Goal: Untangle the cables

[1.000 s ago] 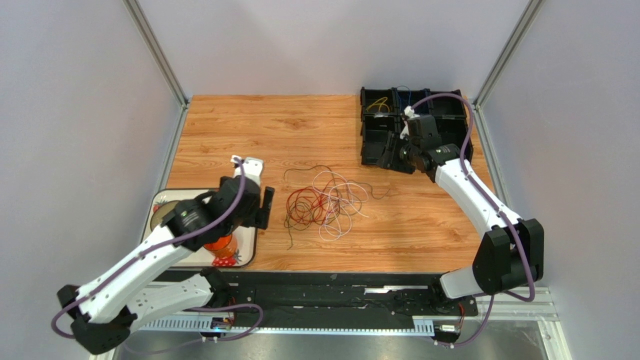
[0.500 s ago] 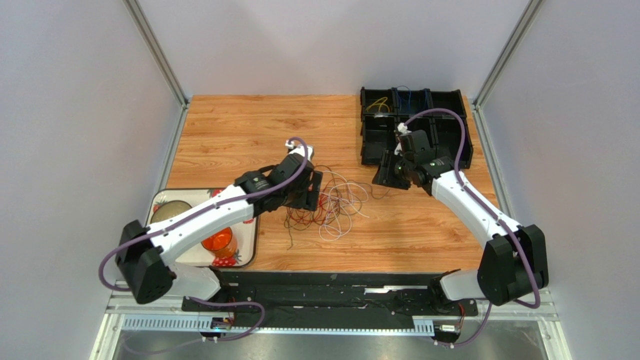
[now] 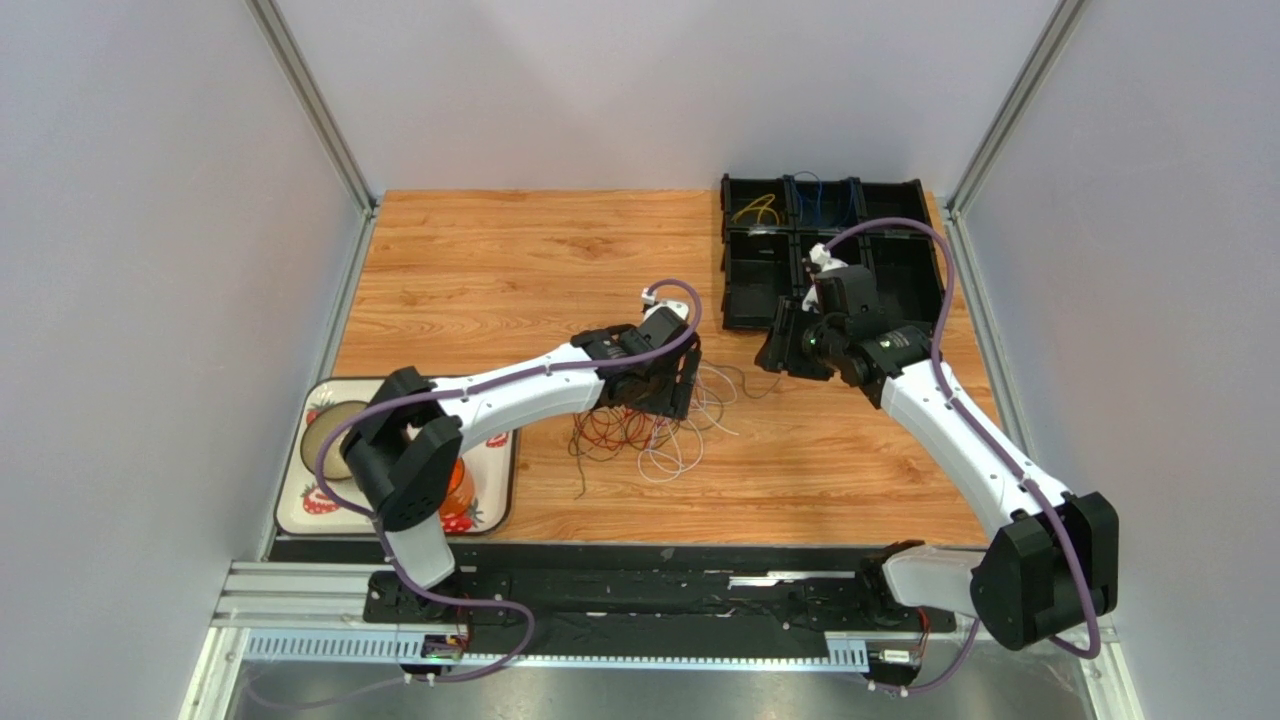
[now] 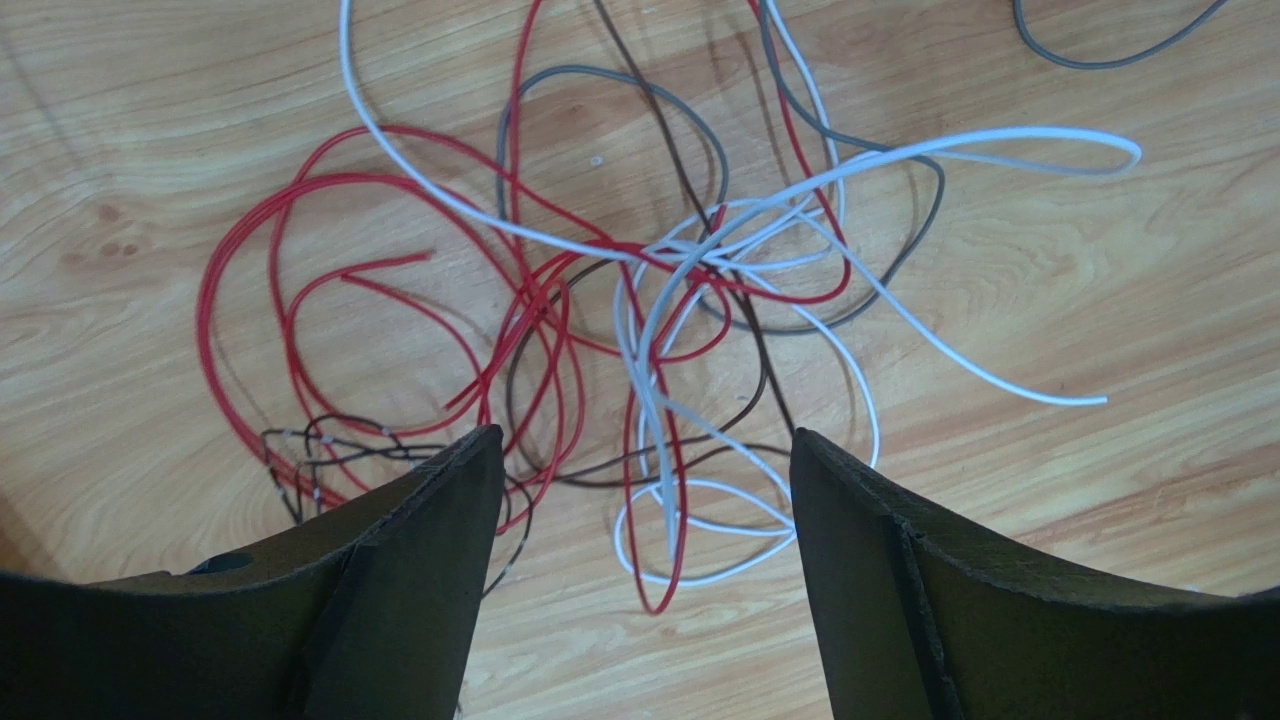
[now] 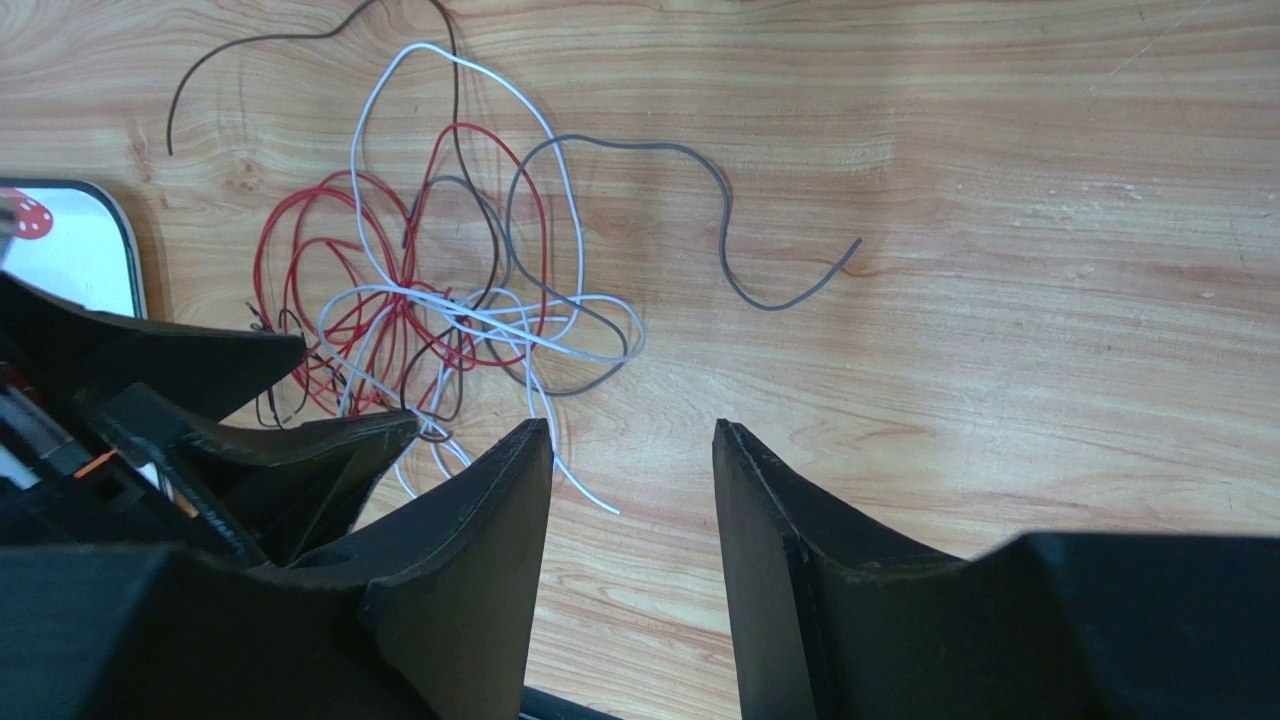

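The cables lie in a loose tangle of red, white, dark brown and grey loops on the wooden table, seen close up as cables in the left wrist view and as cables in the right wrist view. My left gripper hovers over the heap's middle, open, and the left gripper holds nothing; a red and a white loop lie on the table below the gap. My right gripper hangs to the right of the tangle, beside the bins. The right gripper is open over bare wood.
A black compartment bin at the back right holds a yellow and a blue wire. A white tray with an orange cup sits at the front left. One grey cable trails off the heap's right side.
My left arm swung from above the tray to the right, over the tangle, its jaws narrowing slightly. The right gripper shifted a little from the bins toward the heap.
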You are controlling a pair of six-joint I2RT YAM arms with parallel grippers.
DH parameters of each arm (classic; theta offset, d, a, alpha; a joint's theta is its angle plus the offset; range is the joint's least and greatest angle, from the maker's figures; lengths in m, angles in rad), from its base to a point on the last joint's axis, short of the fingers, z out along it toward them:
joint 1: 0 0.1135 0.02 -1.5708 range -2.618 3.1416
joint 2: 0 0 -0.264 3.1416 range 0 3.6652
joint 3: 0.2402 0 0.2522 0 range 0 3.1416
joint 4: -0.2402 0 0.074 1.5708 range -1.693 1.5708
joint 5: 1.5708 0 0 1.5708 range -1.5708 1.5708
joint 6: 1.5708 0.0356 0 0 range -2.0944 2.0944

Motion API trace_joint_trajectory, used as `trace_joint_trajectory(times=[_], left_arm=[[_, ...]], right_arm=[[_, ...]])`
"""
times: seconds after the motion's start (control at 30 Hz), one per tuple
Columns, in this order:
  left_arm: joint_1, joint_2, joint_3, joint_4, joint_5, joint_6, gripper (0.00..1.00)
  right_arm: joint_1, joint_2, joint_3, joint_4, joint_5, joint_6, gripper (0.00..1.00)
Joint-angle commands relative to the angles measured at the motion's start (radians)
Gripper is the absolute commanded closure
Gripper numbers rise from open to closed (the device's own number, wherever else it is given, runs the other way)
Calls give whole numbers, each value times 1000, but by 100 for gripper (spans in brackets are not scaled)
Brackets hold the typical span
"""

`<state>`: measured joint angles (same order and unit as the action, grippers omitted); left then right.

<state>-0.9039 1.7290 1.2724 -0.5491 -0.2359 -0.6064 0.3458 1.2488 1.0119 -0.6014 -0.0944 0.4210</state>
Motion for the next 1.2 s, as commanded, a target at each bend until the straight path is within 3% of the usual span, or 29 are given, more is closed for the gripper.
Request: trace_joint_trajectory(times=[0.0, 0.5, 0.73, 0.83, 0.93, 1.0, 1.03, 1.17], left_arm=[[-18, 47, 58, 41, 15, -27, 20], [-67, 116, 84, 57, 3, -50, 17], [-72, 156, 104, 46, -3, -55, 20], [-72, 167, 111, 28, -37, -66, 31], [-72, 164, 117, 15, -62, -58, 56], [-72, 161, 136, 5, -69, -46, 93], [-72, 161, 149, -26, -85, -43, 100], [-72, 104, 208, -118, -114, -15, 100]], right_arm=[[1, -28, -7, -12, 10, -19, 53], [1, -34, 2, -23, -2, -25, 53], [-1, -55, -9, -29, 1, -24, 53], [1, -55, -10, -31, -2, -24, 53], [-1, -55, -12, -29, -5, -24, 53], [1, -55, -13, -26, -7, -21, 53], [1, -54, -13, -28, -7, -21, 53], [1, -54, -16, -23, -18, -10, 53]])
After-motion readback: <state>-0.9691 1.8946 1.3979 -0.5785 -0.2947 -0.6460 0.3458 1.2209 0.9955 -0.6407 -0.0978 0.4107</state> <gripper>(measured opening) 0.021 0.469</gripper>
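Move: The white cable's bunched middle lies about 4 cm right of the open left hand, some 5 cm below and about 1 cm back. At much the same depth, the red cable's coil is some 6 cm to this hand's left and level fore and aft, while the grey cable's loose end lies about 14 cm right and 3 cm ahead. From the right hand, the white bunch is about 13 cm left, 3 cm back and 12 cm down. The left hand sinks about 4 cm, shifting some 3 right, and pinches the white cable's bunched strands, lifting slightly. ##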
